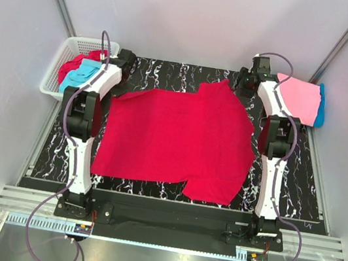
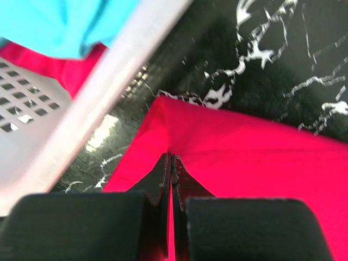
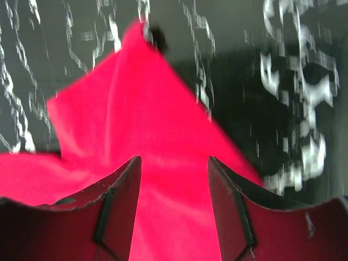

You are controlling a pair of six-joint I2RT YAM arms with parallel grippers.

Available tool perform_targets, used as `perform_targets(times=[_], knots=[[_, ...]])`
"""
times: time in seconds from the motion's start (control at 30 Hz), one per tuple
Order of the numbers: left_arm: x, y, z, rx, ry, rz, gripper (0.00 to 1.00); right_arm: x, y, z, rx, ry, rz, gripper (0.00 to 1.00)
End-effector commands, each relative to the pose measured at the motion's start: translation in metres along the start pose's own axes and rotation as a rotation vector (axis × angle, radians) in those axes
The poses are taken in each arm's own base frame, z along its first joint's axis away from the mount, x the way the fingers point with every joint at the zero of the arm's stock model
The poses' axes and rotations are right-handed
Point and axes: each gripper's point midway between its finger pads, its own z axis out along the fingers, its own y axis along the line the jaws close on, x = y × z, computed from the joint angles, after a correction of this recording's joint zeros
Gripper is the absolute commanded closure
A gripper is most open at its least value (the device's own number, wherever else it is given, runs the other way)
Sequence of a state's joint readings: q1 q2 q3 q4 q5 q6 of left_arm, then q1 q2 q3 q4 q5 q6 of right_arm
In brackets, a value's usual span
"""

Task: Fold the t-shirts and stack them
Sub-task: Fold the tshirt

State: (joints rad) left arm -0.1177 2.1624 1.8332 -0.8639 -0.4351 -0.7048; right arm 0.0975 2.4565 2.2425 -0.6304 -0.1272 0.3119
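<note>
A crimson red t-shirt [image 1: 179,141] lies spread across the black marbled table, one sleeve at the back right and one at the front. At the shirt's back left, beside the basket, my left gripper [image 1: 123,63] [image 2: 170,159] is shut on a pinch of the crimson cloth [image 2: 244,157]. My right gripper [image 1: 244,82] [image 3: 174,160] stands open just above the back right sleeve [image 3: 136,119], with nothing between its fingers. A folded pink t-shirt [image 1: 298,97] lies on a turquoise blue one [image 1: 321,109] at the back right.
A white lattice basket [image 1: 63,53] [image 2: 81,109] stands at the back left, holding a turquoise shirt [image 1: 80,76] [image 2: 65,27] and red cloth [image 1: 70,64] [image 2: 60,70]. Grey walls close in the table on three sides.
</note>
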Motion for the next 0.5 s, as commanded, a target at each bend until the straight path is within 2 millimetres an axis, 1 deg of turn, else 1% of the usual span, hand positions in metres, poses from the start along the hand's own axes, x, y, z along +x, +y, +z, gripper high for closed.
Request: perform_targets(times=[0.0, 0.03, 0.07, 0.1, 0.13, 0.17, 0.2, 0.23, 0.27, 0.33, 0.47], knots=[[-0.015, -0.011, -0.037, 0.103, -0.035, -0.032, 1.0, -0.02, 0.016, 0.007, -0.105, -0.028, -0.083, 0.43], [-0.014, -0.012, -0.038, 0.112, -0.032, -0.032, 1.0, -0.031, 0.022, 0.007, -0.128, -0.057, -0.097, 0.43], [-0.013, -0.012, -0.039, 0.116, -0.029, -0.03, 1.0, -0.022, 0.023, 0.02, -0.157, -0.036, -0.119, 0.43], [-0.013, -0.013, -0.041, 0.123, -0.028, -0.028, 1.0, -0.023, 0.026, 0.023, -0.18, -0.038, -0.131, 0.43], [-0.013, -0.014, -0.042, 0.129, -0.025, -0.028, 1.0, -0.031, 0.032, 0.024, -0.204, -0.065, -0.147, 0.43], [-0.011, -0.014, -0.043, 0.131, -0.022, -0.025, 1.0, -0.025, 0.031, 0.034, -0.219, -0.054, -0.154, 0.43], [-0.01, -0.014, -0.044, 0.137, -0.019, -0.023, 1.0, -0.026, 0.031, 0.037, -0.226, -0.061, -0.156, 0.42], [-0.01, -0.015, -0.044, 0.14, -0.016, -0.023, 1.0, -0.032, 0.034, 0.038, -0.241, -0.081, -0.16, 0.41], [-0.009, -0.014, -0.045, 0.143, -0.013, -0.019, 1.0, -0.025, 0.037, 0.044, -0.274, -0.063, -0.162, 0.41], [-0.008, -0.017, -0.046, 0.157, -0.006, -0.016, 1.0, -0.027, 0.041, 0.046, -0.297, -0.07, -0.16, 0.4], [-0.009, -0.021, -0.05, 0.181, 0.002, -0.021, 1.0, -0.024, 0.042, 0.051, -0.314, -0.065, -0.155, 0.38]])
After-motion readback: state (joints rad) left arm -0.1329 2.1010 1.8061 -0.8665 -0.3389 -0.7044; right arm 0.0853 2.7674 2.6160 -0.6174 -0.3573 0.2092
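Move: The red t-shirt's far right corner lies about 6 cm ahead of the open right hand, 6 cm to its left and 6 cm below. The folded pink t-shirt is some 21 cm to that hand's right, level with it. From the left hand, already closed on the far left part of the red t-shirt, that corner is about 41 cm to the right and 15 cm farther out, and the white basket sits 15 cm left and 7 cm ahead. The red t-shirt's far right corner is what the open right hand closes in on: it goes forward about 4.5 cm, sinks nearly 4 cm and slides 3 cm left, slowing, while turning some 13 degrees counter-clockwise, fingers kept apart and not yet closing. The left hand keeps its pinch on the cloth, easing about 2.5 cm right, away from the basket, and rising 1.5 cm. ##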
